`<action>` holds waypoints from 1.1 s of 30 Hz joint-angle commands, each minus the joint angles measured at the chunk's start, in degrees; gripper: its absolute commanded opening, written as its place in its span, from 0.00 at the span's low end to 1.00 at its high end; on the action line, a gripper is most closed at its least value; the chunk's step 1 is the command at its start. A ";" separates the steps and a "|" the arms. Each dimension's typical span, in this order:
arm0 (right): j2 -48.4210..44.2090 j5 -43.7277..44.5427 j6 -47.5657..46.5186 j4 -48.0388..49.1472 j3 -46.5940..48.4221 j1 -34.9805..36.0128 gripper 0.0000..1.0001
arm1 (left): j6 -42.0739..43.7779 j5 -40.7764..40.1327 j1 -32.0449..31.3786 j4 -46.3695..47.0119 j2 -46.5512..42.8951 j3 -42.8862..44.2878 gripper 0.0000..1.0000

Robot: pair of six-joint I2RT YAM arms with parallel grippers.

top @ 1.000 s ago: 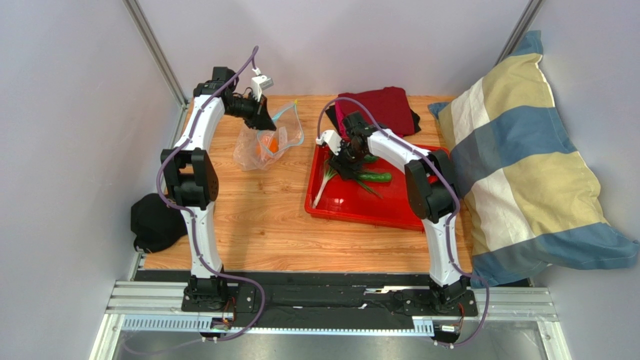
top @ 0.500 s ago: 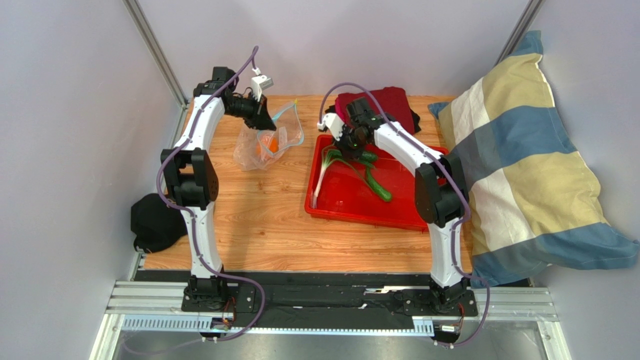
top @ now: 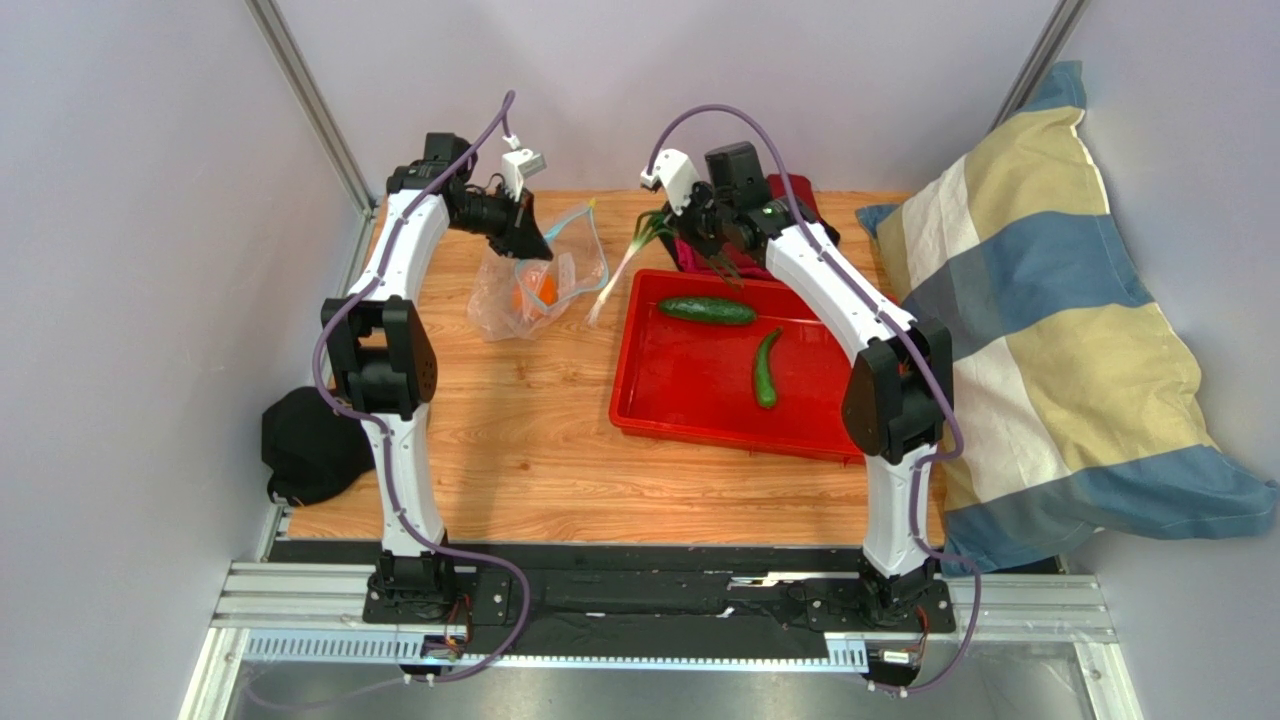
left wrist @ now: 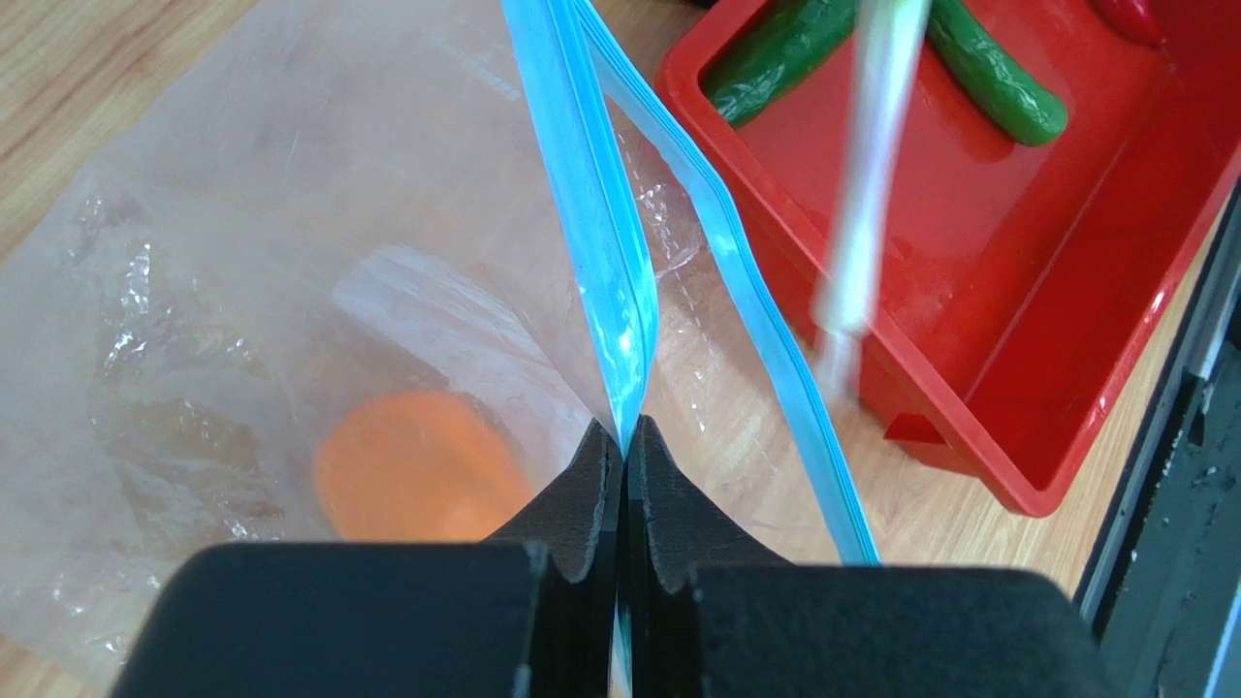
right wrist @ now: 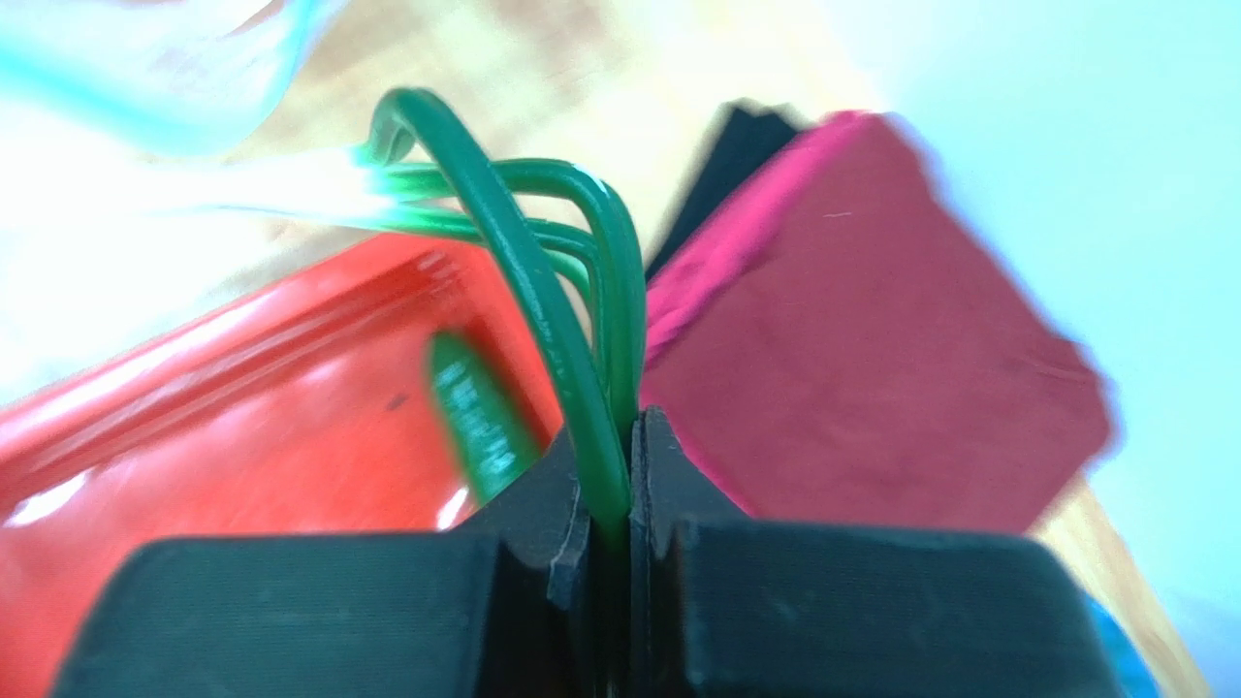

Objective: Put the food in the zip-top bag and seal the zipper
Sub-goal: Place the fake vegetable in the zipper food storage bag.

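The clear zip-top bag point(top: 511, 300) hangs open at the back left, and my left gripper point(top: 529, 240) is shut on its blue zipper point(left wrist: 590, 218). An orange fruit point(left wrist: 415, 473) lies inside the bag. My right gripper point(top: 679, 236) is shut on the green leaves of the green onion point(right wrist: 546, 291), held above the far left corner of the red tray point(top: 676, 413). The onion's white stalk point(top: 613, 293) hangs down toward the bag mouth. Two long green vegetables point(top: 706, 311) point(top: 766, 371) lie in the tray, and a red chili point(left wrist: 1129, 15) shows at the tray's edge.
A dark red cloth point(right wrist: 874, 320) lies behind the tray. A striped pillow point(top: 1052, 330) fills the right side. A black cap point(top: 308, 443) sits off the table's left edge.
My right gripper shut on the green onion in the tray and lifted it up and back-left toward the bag. The green vegetables shifted in the tray. The left arm stayed put.
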 commanded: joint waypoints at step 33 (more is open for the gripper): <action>8.91 5.87 -23.68 -0.26 19.26 6.96 0.00 | -10.26 0.09 -3.60 8.06 -6.18 7.95 0.00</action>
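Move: Held up by the left hand, the bag's open mouth lies about 12 cm left of the right hand, 1 cm back and 3 cm below it; from the left hand the mouth is roughly 4 cm to the right, 1 cm ahead and 2 cm below. Inside, the orange sits level and some 17 cm left of the right hand, 16 cm below. From the right hand, the cucumber is 4 cm back and 4 cm right, the dark red cloth 8 cm ahead and 10 cm right, both far below. Lifting the spring onion by its green leaves, the right hand rises almost 9 cm while easing forward, then swings about 8 cm left and sinks some 4 cm to bring the dangling white end to the bag mouth, its fingers tipping up 15 to 20 degrees. The left hand keeps its pinch on the zipper edge and climbs about 5 cm, drifting right to meet it. ##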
